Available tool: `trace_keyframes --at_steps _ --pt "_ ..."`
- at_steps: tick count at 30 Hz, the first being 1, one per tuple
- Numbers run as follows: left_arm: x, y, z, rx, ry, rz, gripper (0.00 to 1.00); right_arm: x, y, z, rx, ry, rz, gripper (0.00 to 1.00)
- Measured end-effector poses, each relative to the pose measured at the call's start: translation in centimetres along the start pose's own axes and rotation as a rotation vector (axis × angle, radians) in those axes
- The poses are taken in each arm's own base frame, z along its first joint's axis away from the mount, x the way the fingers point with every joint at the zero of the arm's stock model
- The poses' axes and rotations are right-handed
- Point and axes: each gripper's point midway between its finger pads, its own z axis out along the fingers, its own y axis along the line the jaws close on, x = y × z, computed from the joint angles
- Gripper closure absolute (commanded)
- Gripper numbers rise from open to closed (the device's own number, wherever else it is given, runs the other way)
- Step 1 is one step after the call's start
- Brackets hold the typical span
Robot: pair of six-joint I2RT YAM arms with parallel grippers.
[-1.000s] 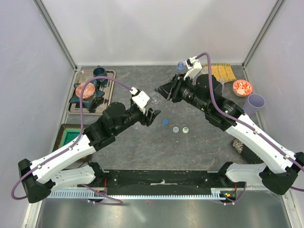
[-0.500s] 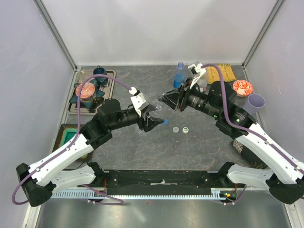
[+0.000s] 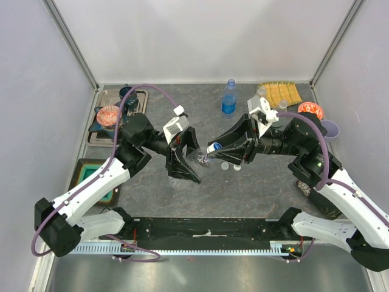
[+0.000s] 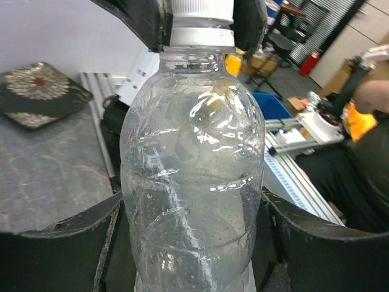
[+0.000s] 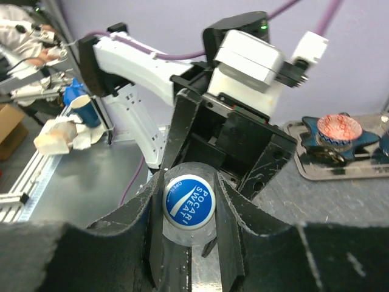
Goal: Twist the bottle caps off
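Observation:
A plain clear bottle (image 4: pixel 193 176) is held off the table, tilted, between the two arms at the centre (image 3: pixel 200 158). My left gripper (image 4: pixel 193 249) is shut on its body, one dark finger on each side. Its cap (image 5: pixel 188 201), white-sided with a blue printed top, sits between the fingers of my right gripper (image 5: pixel 188 210), which is shut on it. From above, my left gripper (image 3: pixel 196 162) and my right gripper (image 3: pixel 213 150) are close together. A blue-labelled bottle (image 3: pixel 229 97) stands upright at the back with its cap on.
Two loose caps (image 3: pixel 225 165) lie just under the right gripper. A lilac cup (image 3: pixel 329 128), a red-patterned bowl (image 3: pixel 311 110) and a yellow mat (image 3: pixel 279 92) are at the back right. A metal tray (image 3: pixel 97 135) and a green box (image 3: pixel 92 176) are at the left.
Both arms swung toward the table's front. The left one brought the clear bottle up and tilted it; the right gripper, already at its top before, now sits on the cap.

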Motion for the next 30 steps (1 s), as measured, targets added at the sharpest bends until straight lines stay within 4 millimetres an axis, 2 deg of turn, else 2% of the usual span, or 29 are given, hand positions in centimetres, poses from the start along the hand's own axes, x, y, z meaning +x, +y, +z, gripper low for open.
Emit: trace_keyframes --at_steps 4,9,12,13,16,21,24,30 --pt "0.3 -0.9 0.0 0.093 0.034 -0.038 0.64 0.4 1.2 -0.2 -0.092 0.004 -0.073 1.00" --pt "0.9 -1.2 -0.2 0.148 0.072 -0.075 0.63 1.2 1.4 -0.3 -0.129 0.009 -0.110 1.00" --pt "1.0 -1.2 -0.2 0.150 0.074 -0.080 0.63 1.1 1.3 -0.4 -0.120 0.006 -0.112 0.74" --pt "1.0 -1.1 -0.3 0.147 0.074 -0.086 0.63 1.1 1.3 -0.4 -0.113 0.004 -0.109 0.56" --pt "1.2 -0.6 -0.3 0.127 0.069 -0.099 0.63 1.4 0.8 -0.4 -0.075 0.015 -0.066 0.34" --pt "0.9 0.4 -0.4 0.053 0.043 -0.079 0.62 1.7 0.6 -0.6 -0.035 0.042 0.005 0.23" --pt "0.6 0.7 -0.5 0.025 0.035 -0.055 0.62 1.2 0.8 -0.7 -0.022 0.046 0.032 0.15" --pt "0.9 1.7 -0.5 -0.038 0.026 -0.050 0.61 -1.5 0.0 -0.7 0.065 -0.004 0.043 0.06"
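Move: The blue-topped cap of the clear bottle sits already pinched between the right fingertips, barely 1 cm to that hand's left. The bottle's middle is about 6 cm left, 1 cm back and 10 cm below the right hand. On the table some 33 cm below lie a white loose cap, about 11 cm ahead and 4 cm right, and a green loose cap, 10 cm ahead and 9 cm right. From the left hand, gripping the bottle, the blue-topped cap is about 6 cm right, 1 cm ahead and 10 cm up. The blue-topped cap stays pinched while both hands ease back about 1.5 cm, the left turning some 10 degrees clockwise with the bottle and the right about as much, counter-clockwise and tipping up. Then the right fingers open wide and let go of the cap; that hand turns back, sinks slightly, then rises some 3 cm and edges forward. The left keeps its grip, swinging back and carrying the bottle forward about 2.5 cm. ##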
